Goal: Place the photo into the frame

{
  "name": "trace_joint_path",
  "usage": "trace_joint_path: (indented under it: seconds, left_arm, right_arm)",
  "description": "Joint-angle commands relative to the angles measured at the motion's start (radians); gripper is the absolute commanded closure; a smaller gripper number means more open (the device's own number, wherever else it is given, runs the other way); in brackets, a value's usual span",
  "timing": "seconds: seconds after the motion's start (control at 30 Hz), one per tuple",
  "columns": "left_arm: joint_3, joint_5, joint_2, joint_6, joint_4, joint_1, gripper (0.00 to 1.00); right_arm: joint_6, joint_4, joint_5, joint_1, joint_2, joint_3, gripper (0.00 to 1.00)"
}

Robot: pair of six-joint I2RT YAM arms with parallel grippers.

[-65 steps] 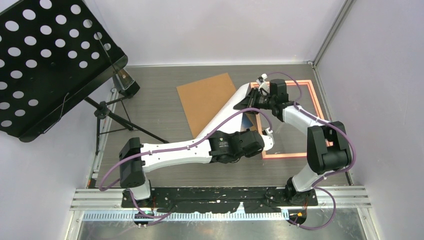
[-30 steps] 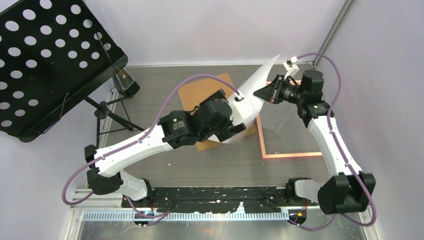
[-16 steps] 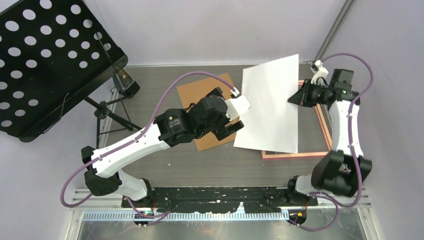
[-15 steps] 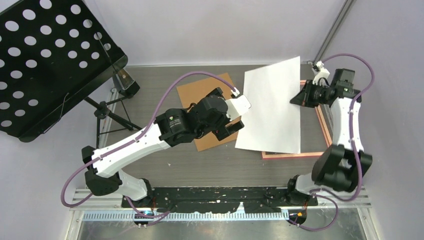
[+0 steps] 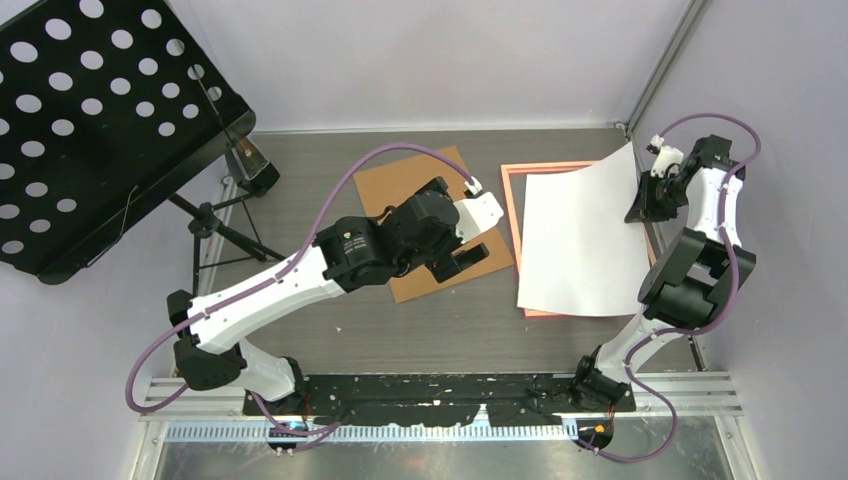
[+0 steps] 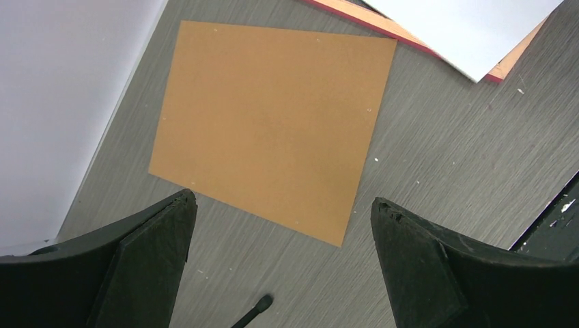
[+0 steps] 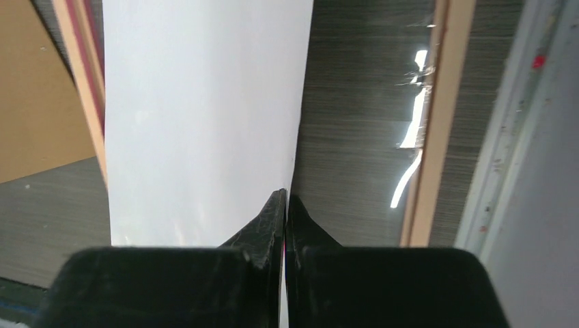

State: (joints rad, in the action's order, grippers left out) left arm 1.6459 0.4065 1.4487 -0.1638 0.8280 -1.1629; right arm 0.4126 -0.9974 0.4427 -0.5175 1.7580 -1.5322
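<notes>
The photo (image 5: 578, 240) shows its white back and lies tilted over the pink-orange frame (image 5: 508, 212) at the right of the table. Its right edge is raised, and my right gripper (image 5: 645, 205) is shut on that edge near the far right corner. In the right wrist view the closed jaws (image 7: 285, 195) pinch the photo (image 7: 198, 116), with the frame (image 7: 437, 123) and its shiny pane below. My left gripper (image 5: 472, 240) hovers open and empty over the near right corner of the brown board (image 5: 400, 195). The left wrist view shows this gripper (image 6: 283, 199), the board (image 6: 273, 123) and the photo's corner (image 6: 471, 27).
A black perforated music stand (image 5: 90, 120) fills the far left, and its tripod legs (image 5: 240, 245) reach onto the table; one foot tip (image 6: 256, 307) lies under my left gripper. The right wall (image 5: 760, 150) is close behind my right arm.
My right gripper has carried the photo rightward, from partly over the brown board to lying over the frame with the frame's left bar uncovered. The left arm has risen and opened its gripper.
</notes>
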Motion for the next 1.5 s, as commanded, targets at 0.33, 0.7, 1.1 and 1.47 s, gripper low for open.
trace_joint_path:
  seconds: [0.33,0.7,1.1,1.47]
  left_arm:
    - [-0.005,-0.030,0.027,-0.015,-0.002,0.003,0.03]
    - [-0.032,-0.112,0.022,-0.043,-0.012,0.010,0.01]
    - [-0.034,-0.114,0.026,-0.035,-0.012,0.019,0.01]
    - [-0.018,-0.119,0.034,-0.033,-0.003,0.018,0.01]
  right_arm:
    - [0.129,0.117,-0.210,0.072,0.045,-0.068,0.94]
    - [0.158,0.209,-0.236,0.161,0.091,-0.048,0.95]
    - [0.146,0.229,-0.220,0.163,0.130,-0.060,0.95]
    - [0.090,0.279,-0.264,0.150,0.162,-0.064,0.95]
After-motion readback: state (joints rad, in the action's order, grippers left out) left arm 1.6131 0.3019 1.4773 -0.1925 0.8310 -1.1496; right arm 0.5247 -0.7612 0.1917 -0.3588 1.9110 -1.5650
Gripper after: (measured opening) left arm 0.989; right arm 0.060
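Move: Pinching the photo's right edge, the right hand has the frame's middle about 6 cm to its left, 2 cm ahead and some 13 cm below. The frame's right bar runs roughly 5 cm to the hand's right, level with it. The cardboard backing lies around 34 cm left and 7 cm farther out than the hand. For the left hand, the frame is about 16 cm ahead, 23 cm right and 31 cm below. Keeping its closed pinch on the photo's right edge, the right hand slides about 3 cm right, swings forward some 6 cm while coming back left, then sinks roughly 3 cm lower towards the frame. Its left side dips nearly 20 degrees and it turns slightly counter-clockwise. The open, empty left hand sinks about 3 cm over the cardboard and stays. ##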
